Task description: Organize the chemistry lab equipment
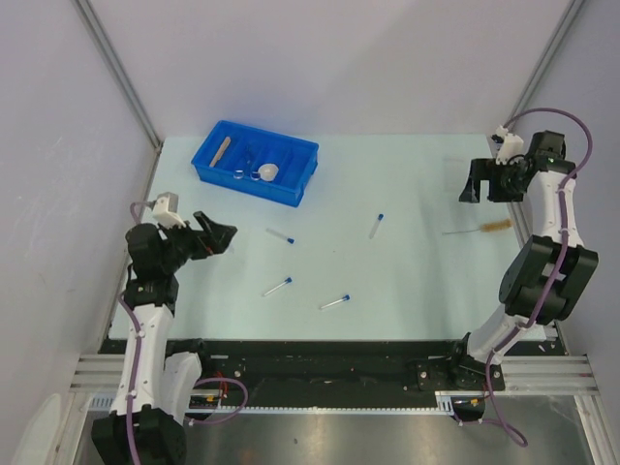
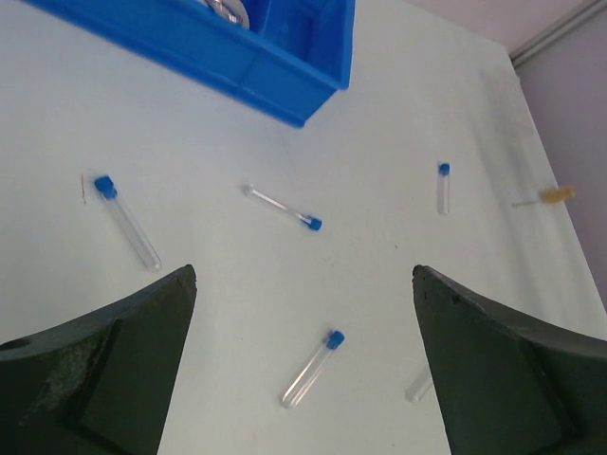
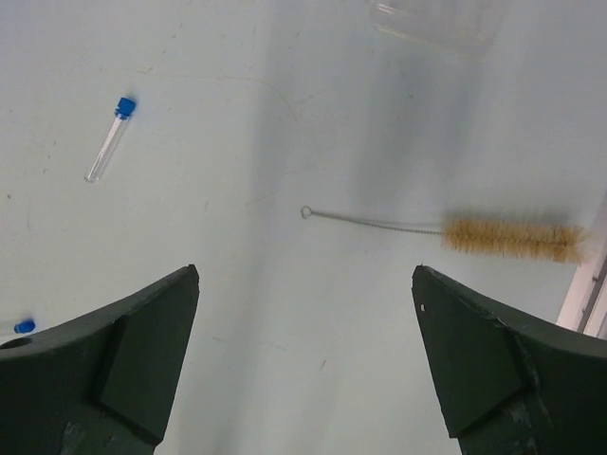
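Several clear blue-capped tubes lie loose on the pale table; one [image 2: 311, 368] lies below my left gripper [image 2: 303, 275], others [image 1: 280, 235] [image 1: 376, 226] farther out. My left gripper [image 1: 218, 232] hangs open at the table's left, holding nothing. The thin brush-tipped wire tool [image 3: 455, 230] lies ahead of my right gripper [image 3: 305, 272], which is open and empty at the far right [image 1: 484, 186]. A clear tube rack [image 3: 436, 21] shows at the top of the right wrist view. The wooden stick [image 1: 222, 150], white dish [image 1: 268, 171] and metal tongs [image 1: 247, 160] lie in the bin.
The large blue compartmented bin [image 1: 295, 179] stands at the back left, its corner [image 2: 285, 85] in the left wrist view. Grey walls enclose the table on three sides. A metal rail [image 3: 590, 284] runs along the table's right edge.
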`<state>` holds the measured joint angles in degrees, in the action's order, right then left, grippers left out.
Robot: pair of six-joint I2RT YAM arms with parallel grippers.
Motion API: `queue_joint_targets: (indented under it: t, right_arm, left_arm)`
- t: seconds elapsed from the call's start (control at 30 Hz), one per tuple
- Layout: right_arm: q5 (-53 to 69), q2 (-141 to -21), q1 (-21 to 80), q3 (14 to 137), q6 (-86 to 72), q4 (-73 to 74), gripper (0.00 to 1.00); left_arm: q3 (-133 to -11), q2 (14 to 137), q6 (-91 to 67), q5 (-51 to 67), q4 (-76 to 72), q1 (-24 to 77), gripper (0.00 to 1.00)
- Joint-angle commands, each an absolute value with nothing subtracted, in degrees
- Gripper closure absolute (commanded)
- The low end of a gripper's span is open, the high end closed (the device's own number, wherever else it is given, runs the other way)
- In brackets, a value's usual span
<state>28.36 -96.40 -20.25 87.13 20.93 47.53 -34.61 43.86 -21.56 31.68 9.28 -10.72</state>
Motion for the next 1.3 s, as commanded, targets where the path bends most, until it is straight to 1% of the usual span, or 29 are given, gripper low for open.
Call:
queue_joint_targets:
  t: [0.0, 0.23, 0.27, 0.47, 0.5, 0.57, 0.63, 0.67, 0.7, 0.73, 0.9, 0.93, 1.03, 1.13, 1.27]
  right_arm:
    - [33.04, -100.45, -16.02, 93.34, 27.41, 55.18, 0.00]
    - [33.48, -99.15, -4.59, 89.65, 34.18, 56.95, 0.00]
    - [34.10, -98.62, -3.70, 89.21, 37.41, 58.00, 0.00]
    - [38.41, -92.56, -4.04, 84.64, 47.70, 60.55, 0.00]
    - [39.02, -91.77, -4.83, 84.29, 55.64, 61.69, 0.00]
    - [40.87, -90.44, -8.24, 83.93, 66.04, 67.13, 0.00]
    - [41.31, -89.91, -11.15, 84.20, 80.80, 71.34, 0.00]
    - [41.22, -90.00, -14.38, 84.46, 86.25, 72.93, 0.00]
    - [40.70, -90.26, -15.46, 84.55, 90.92, 73.82, 0.00]
    - [37.91, -90.61, -16.51, 84.64, 96.01, 72.96, 0.00]
    - [24.19, -97.54, -18.02, 88.50, 102.91, 71.72, 0.01]
    - [19.99, -98.52, -18.02, 88.68, 103.44, 69.37, 0.00]
    - [12.51, -101.33, -17.93, 88.59, 106.78, 63.31, 0.00]
    - [9.94, -105.01, -17.76, 91.22, 108.45, 61.35, 0.01]
    - [5.72, -111.00, -17.58, 93.86, 109.51, 59.86, 0.09]
  left_arm:
    - [-30.68, 40.17, -21.27, 37.51, 6.87, -10.11, 0.00]
    - [-30.76, 40.78, -21.53, 38.14, 6.77, -9.05, 0.00]
    - [-30.76, 40.96, -21.53, 38.23, 6.85, -9.14, 0.00]
    - [-31.38, 41.04, -20.74, 37.79, 8.17, -9.14, 0.00]
    - [-31.90, 41.04, -19.87, 37.62, 9.83, -9.05, 0.00]
    - [-34.09, 41.13, -17.77, 37.62, 15.34, -9.14, 0.00]
    - [-36.03, 40.87, -14.59, 34.82, 19.32, -8.27, 0.00]
    - [-35.69, 39.74, -15.02, 34.20, 19.68, -7.83, 0.00]
    - [-34.99, 39.03, -15.46, 34.97, 18.30, -7.39, 0.00]
    - [-33.68, 38.33, -15.47, 35.59, 17.76, -7.03, 0.00]
    - [-33.49, 36.30, -15.47, 34.28, 17.58, -6.94, 0.00]
    - [-33.40, 36.30, -15.47, 34.28, 17.32, -6.86, 0.00]
    - [-33.40, 36.65, -15.56, 34.54, 16.79, -6.85, 0.00]
    - [-33.40, 37.26, -15.47, 34.54, 16.70, -6.86, 0.00]
    - [-33.40, 37.62, -15.29, 34.45, 16.61, -6.77, 0.00]
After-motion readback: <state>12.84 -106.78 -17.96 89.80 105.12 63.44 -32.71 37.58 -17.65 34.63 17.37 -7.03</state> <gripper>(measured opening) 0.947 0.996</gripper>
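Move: The bottle brush lies below the right hand by some 14 cm, its middle about 8 cm to the right and 1 cm back, bristles to the right. From that hand, the clear tray is about 19 cm ahead and 2 cm right, and a blue-capped tube about 25 cm left, level with it. From the left hand, the brush is some 87 cm right and 8 cm ahead. Right hand swings 14 cm left, then right and down towards the brush, turning 70° counter-clockwise; left retreats slightly. ##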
